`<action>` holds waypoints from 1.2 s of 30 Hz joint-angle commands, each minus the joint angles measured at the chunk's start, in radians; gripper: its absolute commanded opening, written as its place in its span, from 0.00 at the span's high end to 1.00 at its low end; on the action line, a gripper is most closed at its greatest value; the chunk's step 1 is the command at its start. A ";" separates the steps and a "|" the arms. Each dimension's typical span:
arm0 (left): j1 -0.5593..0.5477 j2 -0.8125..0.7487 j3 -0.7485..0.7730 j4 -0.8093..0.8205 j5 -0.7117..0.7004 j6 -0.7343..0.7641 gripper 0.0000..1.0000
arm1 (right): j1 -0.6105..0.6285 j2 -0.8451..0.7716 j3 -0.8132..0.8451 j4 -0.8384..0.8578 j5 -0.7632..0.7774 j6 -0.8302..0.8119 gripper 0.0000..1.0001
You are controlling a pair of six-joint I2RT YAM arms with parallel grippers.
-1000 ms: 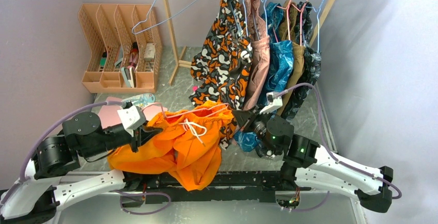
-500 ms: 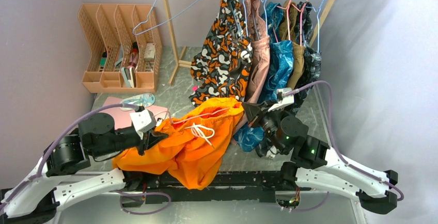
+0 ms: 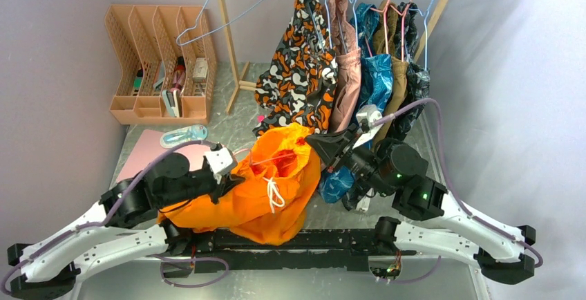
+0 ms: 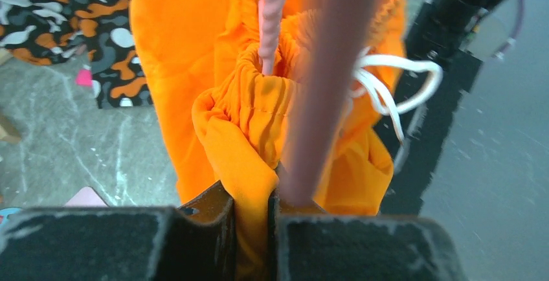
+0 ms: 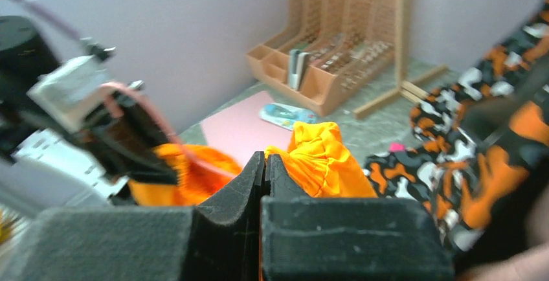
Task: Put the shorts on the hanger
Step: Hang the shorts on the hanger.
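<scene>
The orange shorts (image 3: 269,200) hang bunched between my two grippers above the table's near edge, the white drawstring (image 3: 276,191) dangling in front. My left gripper (image 3: 231,179) is shut on a fold of the shorts (image 4: 252,112), seen pinched between its fingertips (image 4: 252,197). The pink hanger (image 4: 270,15) runs up from beside the left gripper's right finger into the gathered waistband. My right gripper (image 3: 314,144) is shut on the far edge of the shorts (image 5: 324,158), jaws (image 5: 265,158) pressed together. The hanger's wire (image 5: 145,109) arcs from the left gripper in the right wrist view.
A wooden rack behind holds several hung garments, the orange-black-white patterned one (image 3: 297,72) closest to my right gripper. A light-blue hanger (image 3: 228,10) hangs at the rack's left. A peach file organizer (image 3: 159,58) and a pink mat (image 3: 148,151) lie at the left.
The left arm has advanced to the right and the right gripper has moved left, both still gripping. The shorts have gone from spread wide to a narrower, taller bunch.
</scene>
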 commanded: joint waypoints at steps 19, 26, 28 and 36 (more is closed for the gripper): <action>0.001 -0.173 -0.068 0.504 -0.264 0.115 0.93 | -0.003 0.135 0.239 -0.401 -0.484 -0.082 0.47; 0.001 -0.194 -0.057 0.487 -0.281 0.123 0.93 | -0.003 0.215 0.504 -0.505 -0.190 -0.162 0.37; 0.002 -0.193 -0.054 0.486 -0.295 0.122 0.93 | -0.003 0.270 0.594 -0.533 -0.065 -0.174 0.37; 0.002 -0.119 0.012 0.425 -0.385 0.075 0.93 | -0.002 0.519 0.759 -0.677 0.070 -0.204 0.37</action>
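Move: The left hand already pinches a bunched left part of the shorts; the open waist, with the pink hanger in it, lies about 10 cm to its right, 5 cm ahead and 4 cm higher. The right hand holds the waist's far right edge; the waist's middle is some 8 cm to its left, 5 cm back and 7 cm below. The white drawstring hangs 10 cm left, 12 cm back and 12 cm below that hand. Right draws the waistband back-left about 7 cm, releases it, then rises forward; left lifts its pinch 10 cm. ##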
